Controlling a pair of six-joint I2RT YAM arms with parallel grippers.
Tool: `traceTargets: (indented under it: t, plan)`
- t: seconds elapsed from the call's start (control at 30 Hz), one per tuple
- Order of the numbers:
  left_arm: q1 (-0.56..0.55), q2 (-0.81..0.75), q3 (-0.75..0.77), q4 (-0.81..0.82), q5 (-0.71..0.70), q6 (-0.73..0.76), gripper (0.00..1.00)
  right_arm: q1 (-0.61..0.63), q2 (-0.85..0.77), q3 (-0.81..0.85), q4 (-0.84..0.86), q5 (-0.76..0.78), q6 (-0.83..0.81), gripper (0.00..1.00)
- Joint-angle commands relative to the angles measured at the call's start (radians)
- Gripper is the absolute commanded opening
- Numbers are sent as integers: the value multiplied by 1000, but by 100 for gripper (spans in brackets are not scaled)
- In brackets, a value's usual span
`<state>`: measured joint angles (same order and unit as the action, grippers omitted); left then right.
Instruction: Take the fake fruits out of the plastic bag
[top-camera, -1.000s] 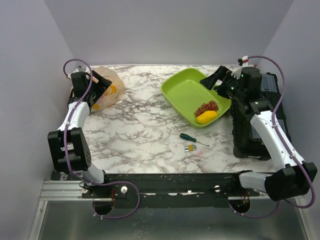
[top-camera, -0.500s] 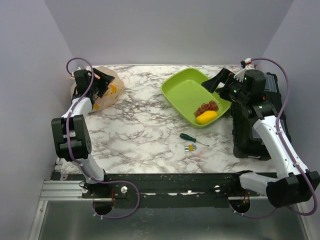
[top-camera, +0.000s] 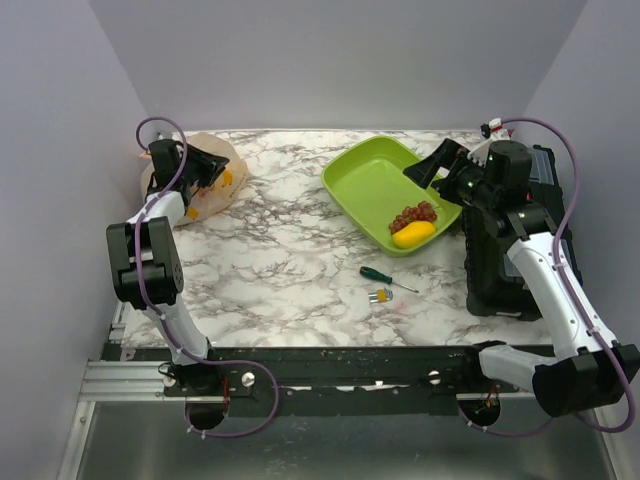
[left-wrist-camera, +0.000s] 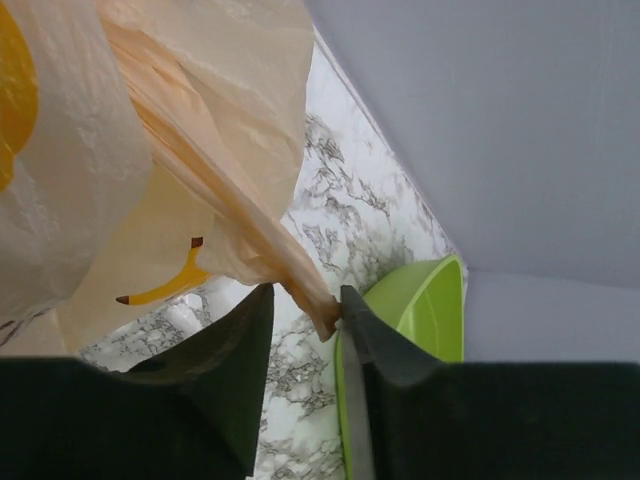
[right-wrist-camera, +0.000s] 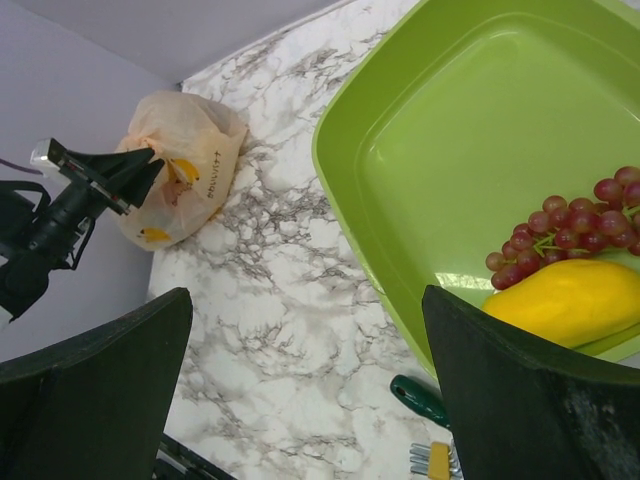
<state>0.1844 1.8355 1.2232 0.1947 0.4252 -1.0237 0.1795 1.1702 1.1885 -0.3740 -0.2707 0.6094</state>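
The peach-orange plastic bag (top-camera: 205, 190) lies at the table's back left corner, with yellow-orange bananas printed on it. My left gripper (top-camera: 208, 168) is at the bag's top. In the left wrist view a twisted fold of the plastic bag (left-wrist-camera: 200, 150) runs down between the fingers of the left gripper (left-wrist-camera: 305, 292); it touches the right finger, and a small gap remains beside the left one. A yellow fruit (top-camera: 413, 234) and red grapes (top-camera: 413, 215) lie in the green tray (top-camera: 365, 185). My right gripper (top-camera: 425, 165) hangs wide open over the tray, holding nothing.
A green-handled screwdriver (top-camera: 385, 277) and a small yellow-and-metal piece (top-camera: 380, 295) lie on the marble in front of the tray. A black case (top-camera: 500, 270) stands along the right edge, under the right arm. Grey walls close in the back and both sides.
The left gripper's jaws have narrowed around the bag's fold, and the left arm has swung back toward the corner. The right arm shifted slightly at first, then stayed still.
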Motion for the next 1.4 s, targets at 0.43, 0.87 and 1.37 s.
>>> traceTargets:
  t: [0.43, 0.87, 1.37]
  plan:
    - [11, -69, 50, -322, -48, 12, 0, 24, 54, -27, -14, -11, 7, 100]
    - [-58, -335, -214, -462, -31, -38, 0, 75, 69, -86, 22, -7, -18, 100]
    - [-409, -706, -550, -476, -15, 79, 0, 338, 149, -104, 66, 142, -35, 100]
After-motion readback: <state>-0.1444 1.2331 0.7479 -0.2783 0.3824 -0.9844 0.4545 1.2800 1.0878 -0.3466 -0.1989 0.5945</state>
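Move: The bag's twisted handle already lies between the left hand's half-open fingertips. The bag's body is about 7 cm to that hand's left, level with it fore and aft and some 9 cm below; the green bin is about 45 cm to its right, 1 cm back and 12 cm below. From the right hand the handle is roughly 50 cm left, 11 cm ahead and 14 cm lower, the bin 12 cm ahead, 5 cm left and 28 cm below. The left fingers shut on the twisted bag handle and pinch it, then haul it back about 22 cm and to the right some 13 cm, sinking a little, the fingers tipping down and lately swinging clockwise. The right hand, wide open, sinks about 8 cm, then swings left towards the bag, turning slightly counter-clockwise. ##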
